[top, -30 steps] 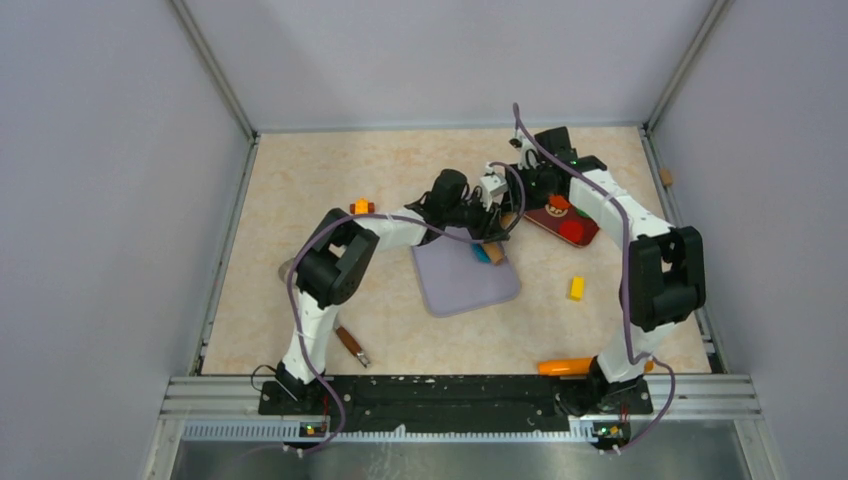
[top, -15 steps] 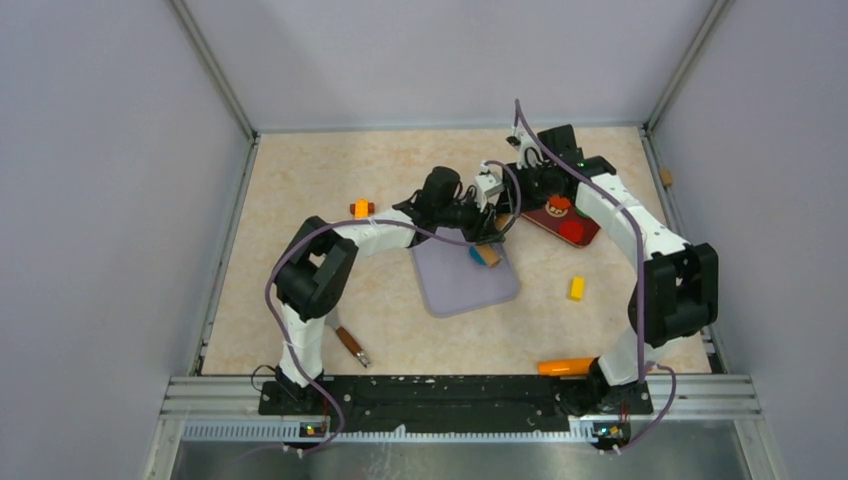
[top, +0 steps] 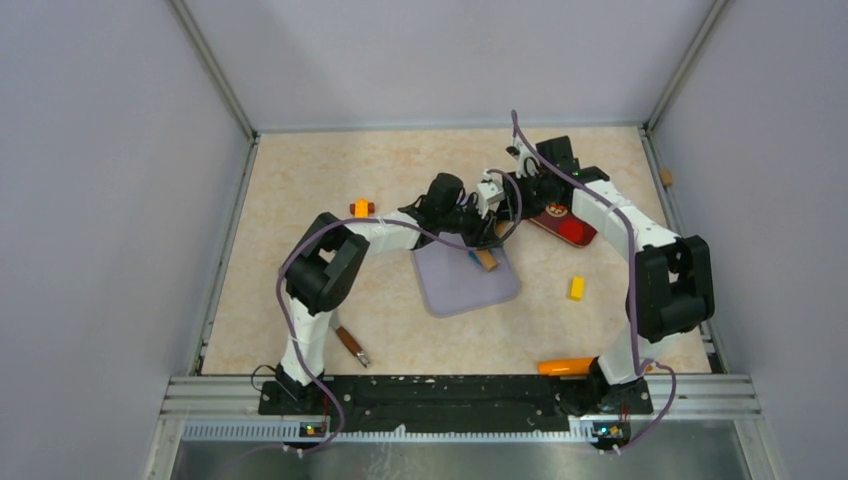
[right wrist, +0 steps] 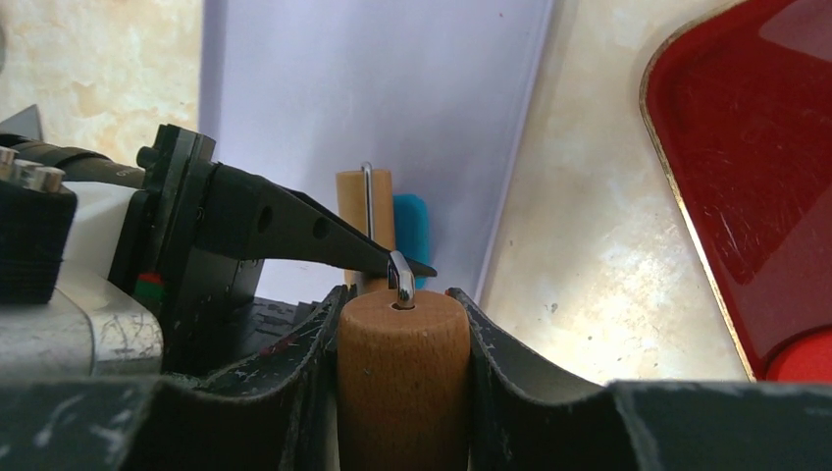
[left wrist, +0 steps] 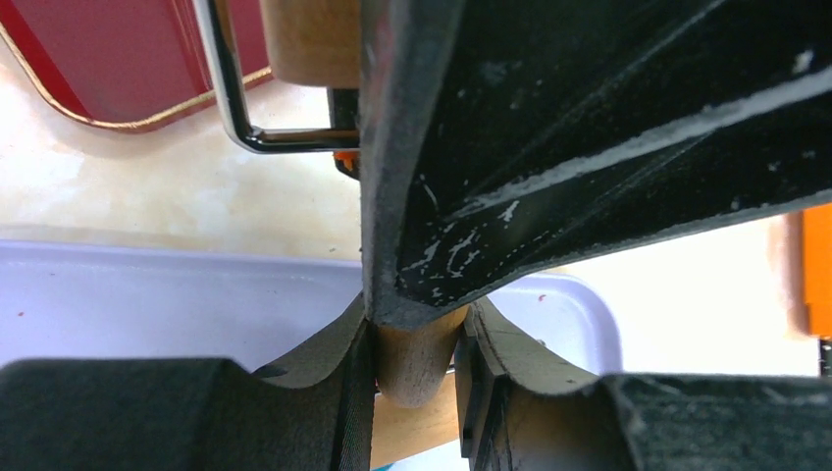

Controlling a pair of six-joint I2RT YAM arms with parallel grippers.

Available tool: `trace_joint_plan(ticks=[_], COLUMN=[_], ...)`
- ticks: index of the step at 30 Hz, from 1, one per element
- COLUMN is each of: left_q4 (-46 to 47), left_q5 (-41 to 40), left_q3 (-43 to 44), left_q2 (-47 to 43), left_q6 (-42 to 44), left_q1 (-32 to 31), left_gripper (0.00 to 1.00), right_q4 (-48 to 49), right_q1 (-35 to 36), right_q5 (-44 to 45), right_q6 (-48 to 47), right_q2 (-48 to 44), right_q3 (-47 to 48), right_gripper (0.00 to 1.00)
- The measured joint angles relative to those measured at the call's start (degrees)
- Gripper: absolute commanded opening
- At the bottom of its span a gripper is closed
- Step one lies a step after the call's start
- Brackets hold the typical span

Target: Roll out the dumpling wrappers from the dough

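The teal-blue dough (top: 473,255) lies on the lavender mat (top: 460,285), mostly covered by the tan wooden roller (top: 487,259). In the right wrist view the dough (right wrist: 413,226) shows as a teal strip right of the roller barrel (right wrist: 364,211). My right gripper (right wrist: 402,306) is shut on the roller's wooden handle (right wrist: 402,373), from which a metal wire runs to the barrel. My left gripper (left wrist: 417,345) is shut on the roller's other wooden end (left wrist: 417,361), just above the mat (left wrist: 147,304). No dumpling wrappers are in view.
A red tray (top: 578,233) with red items sits right of the mat, close to the right arm. A yellow block (top: 576,288), an orange block (top: 360,208), an orange stick (top: 565,366) and a brown tool (top: 352,345) lie around. Grey walls enclose the table.
The roller has shifted a little toward the near side of the mat. Both arms changed pose with it, and both grips stayed the same.
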Motion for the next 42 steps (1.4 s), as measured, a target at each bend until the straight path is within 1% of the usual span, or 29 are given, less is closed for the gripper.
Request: trace_joint_plan(ticks=[3, 12, 16, 23, 28, 33, 38, 42], left_q4=[0.6, -0.1, 0.3, 0.7, -2.1, -5.8, -9.3, -9.2], left_q5=[0.0, -1.4, -2.3, -3.8, -3.9, -3.7, -5.0, -4.9], left_q3=[0.1, -0.1, -1.5, -4.8, -8.2, -11.4, -12.7, -11.5], left_q2=[1.7, 1.7, 1.0, -1.3, -4.1, -9.3, -16.3, -17.8], left_q6=[0.9, 1.5, 1.7, 2.3, 3.2, 5.1, 5.4, 5.0], left_q1=[0.0, 0.0, 0.0, 0.2, 1.0, 2.5, 3.8, 3.8], left_gripper=[0.0, 0.0, 0.0, 0.0, 0.0, 0.0, 0.0, 0.0], right_q4=[3.9, 15.4, 18.1, 18.4, 17.7, 15.0, 11.6, 9.8], right_q1=[-0.3, -0.3, -0.2, 1.4, 3.2, 5.7, 7.3, 7.6], right_q5=[0.2, 0.4, 0.3, -0.5, -2.3, -4.5, -6.5, -5.1], right_q6=[0.0, -0.3, -0.2, 0.4, 2.5, 4.0, 3.5, 1.7], right_q2=[0.2, -1.8, -2.2, -1.8, -0.4, 0.3, -0.2, -2.8], right_q3=[-3.2, -10.4, -12.0, -12.0, -11.6, -8.3, -2.4, -0.8], right_gripper=[0.0, 0.0, 0.0, 0.0, 0.0, 0.0, 0.0, 0.0])
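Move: With both grippers still holding the rolling pin, the blue dough lies on the lavender tray about 8 cm below your left gripper, 2 cm back and 1 cm to its left. From your right gripper the dough is some 4 cm back, 4 cm left and 13 cm down. The tray's middle is about 2 cm back and 4 cm left of the left gripper; the red tray stands about 15 cm to that gripper's right and 9 cm farther out. Bring both grippers down together 2 to 3 cm to press the pin's lower roller onto the dough, keeping both grips shut on the pin. Then sweep both left about 7 cm and slightly back, across the dough, and lift some 6 cm towards the end as the right wrist turns roughly 10 degrees counter-clockwise. ##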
